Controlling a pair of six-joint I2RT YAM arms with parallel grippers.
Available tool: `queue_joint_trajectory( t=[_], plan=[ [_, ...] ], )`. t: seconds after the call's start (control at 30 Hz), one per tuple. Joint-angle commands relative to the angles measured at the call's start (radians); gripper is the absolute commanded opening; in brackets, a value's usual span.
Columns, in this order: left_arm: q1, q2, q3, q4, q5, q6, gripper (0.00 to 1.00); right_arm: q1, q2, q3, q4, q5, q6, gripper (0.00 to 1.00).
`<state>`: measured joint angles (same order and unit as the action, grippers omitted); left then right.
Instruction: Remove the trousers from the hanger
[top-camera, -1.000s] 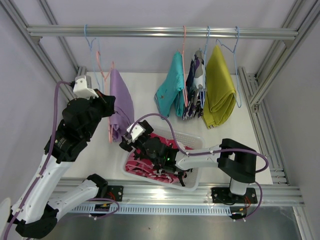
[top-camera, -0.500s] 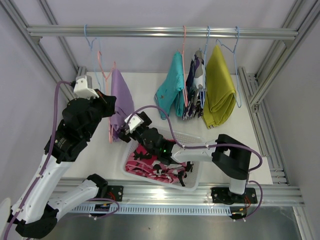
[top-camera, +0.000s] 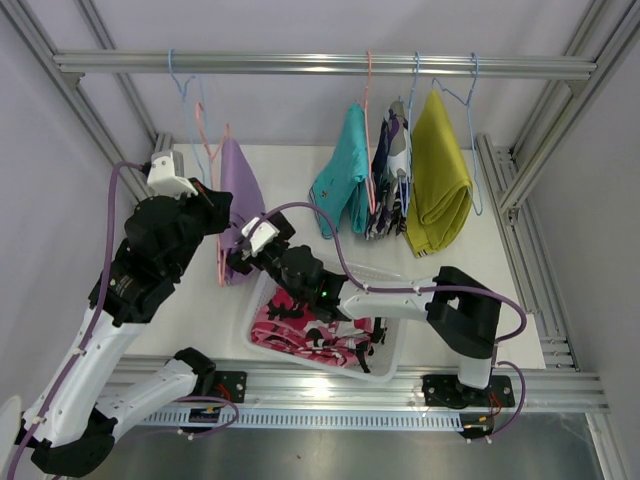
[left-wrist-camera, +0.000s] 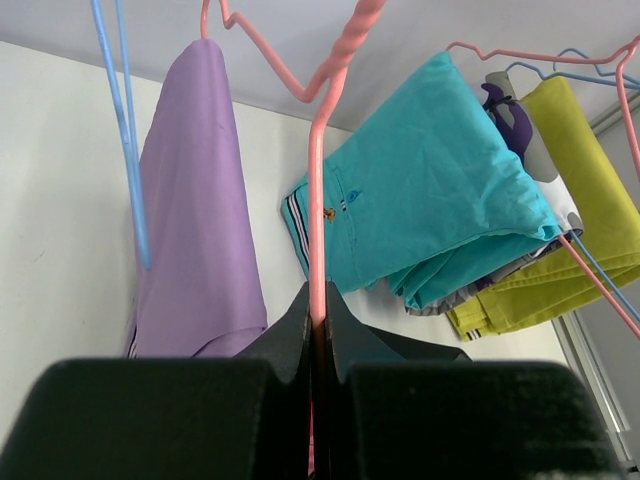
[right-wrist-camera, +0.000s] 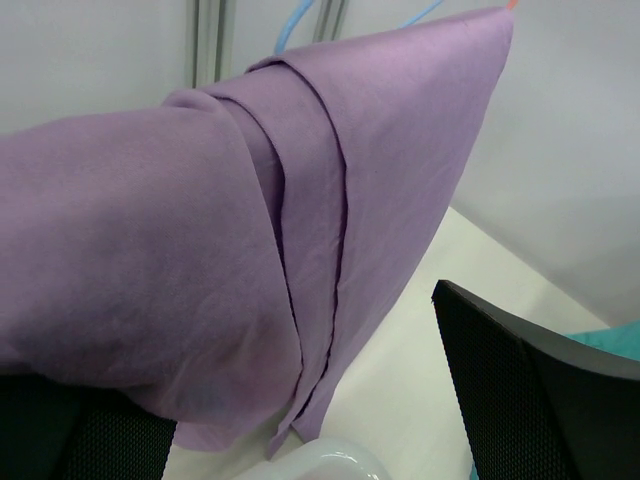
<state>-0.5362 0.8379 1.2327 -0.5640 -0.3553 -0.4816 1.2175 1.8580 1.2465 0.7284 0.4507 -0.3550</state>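
Observation:
The lilac trousers (top-camera: 242, 190) hang over a pink hanger (top-camera: 221, 262) off the rail. My left gripper (top-camera: 214, 207) is shut on the pink hanger's wire (left-wrist-camera: 317, 200), with the lilac trousers (left-wrist-camera: 195, 200) to its right. My right gripper (top-camera: 240, 251) is open at the trousers' lower end; the lilac cloth (right-wrist-camera: 250, 200) lies between its spread fingers (right-wrist-camera: 530, 400). The teal (top-camera: 345, 175), camouflage (top-camera: 388, 190) and mustard trousers (top-camera: 438, 180) hang on the rail at the right. The pink-red patterned trousers (top-camera: 300, 335) lie in the basket.
A white basket (top-camera: 388, 276) stands at the table's front, under my right arm. An empty blue hanger (top-camera: 185, 95) hangs from the metal rail (top-camera: 320, 65) at the left. Frame posts stand at both sides.
My right gripper has moved up and to the left, from above the basket to the lower end of the lilac trousers. My left arm has not moved.

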Motion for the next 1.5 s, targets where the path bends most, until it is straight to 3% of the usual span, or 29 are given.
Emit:
queue_joint_trajectory(
  t=[0.0, 0.37, 0.5, 0.6, 0.87, 0.97, 1.1, 1.17, 1.47],
  plan=[
    [0.007, -0.007, 0.050, 0.093, -0.027, -0.014, 0.01, 0.017, -0.014, 0.030, 0.049, -0.007, 0.010, 1.00],
    [0.007, -0.010, 0.044, 0.087, -0.033, -0.029, 0.00, 0.047, -0.002, 0.019, 0.108, -0.006, -0.001, 0.96],
    [0.008, -0.010, 0.045, 0.087, -0.027, -0.032, 0.00, 0.034, 0.027, 0.036, 0.147, -0.003, -0.038, 0.67],
    [0.007, -0.008, 0.045, 0.085, -0.016, -0.031, 0.01, 0.028, 0.036, 0.050, 0.158, -0.006, -0.065, 0.55],
    [0.007, 0.004, 0.045, 0.084, -0.001, -0.038, 0.01, -0.006, 0.059, 0.087, 0.169, -0.050, -0.065, 0.53],
    [0.007, 0.010, 0.044, 0.085, -0.005, -0.037, 0.01, -0.006, 0.058, 0.099, 0.169, -0.052, -0.068, 0.42],
    [0.008, 0.020, 0.044, 0.085, -0.013, -0.034, 0.01, -0.006, 0.037, 0.096, 0.160, -0.038, -0.076, 0.11],
    [0.007, 0.021, 0.037, 0.090, -0.022, -0.031, 0.01, -0.004, 0.024, 0.091, 0.158, -0.027, -0.082, 0.01],
    [0.012, 0.053, 0.010, 0.116, -0.135, 0.018, 0.01, 0.014, -0.051, 0.139, 0.118, -0.004, -0.148, 0.00]
  ],
)
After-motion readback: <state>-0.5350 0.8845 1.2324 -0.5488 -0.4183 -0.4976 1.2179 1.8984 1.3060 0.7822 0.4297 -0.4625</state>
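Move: Just ahead of the open right fingers hang the purple trousers, their middle some 4 cm forward, 2 cm left and 4 cm above the hand. The empty blue hanger is about 12 cm forward, 6 cm left and 17 cm up. The teal trousers are roughly 12 cm forward, 21 cm right and 4 cm up, the basket 10 cm back, 18 cm right and well below. For the left hand, already gripping the pink hanger, the purple trousers' middle is about 4 cm forward, 1 cm right and 8 cm below. Backing off about 2 cm and slightly left, the open right hand then works forward again by a little over 2 cm as its fingers shut completely, pinching the near folds of the purple trousers; it also rises some 2 cm, tilting up about 5 degrees. The left hand keeps its grip on the pink hanger, easing forward and slightly down late on. ##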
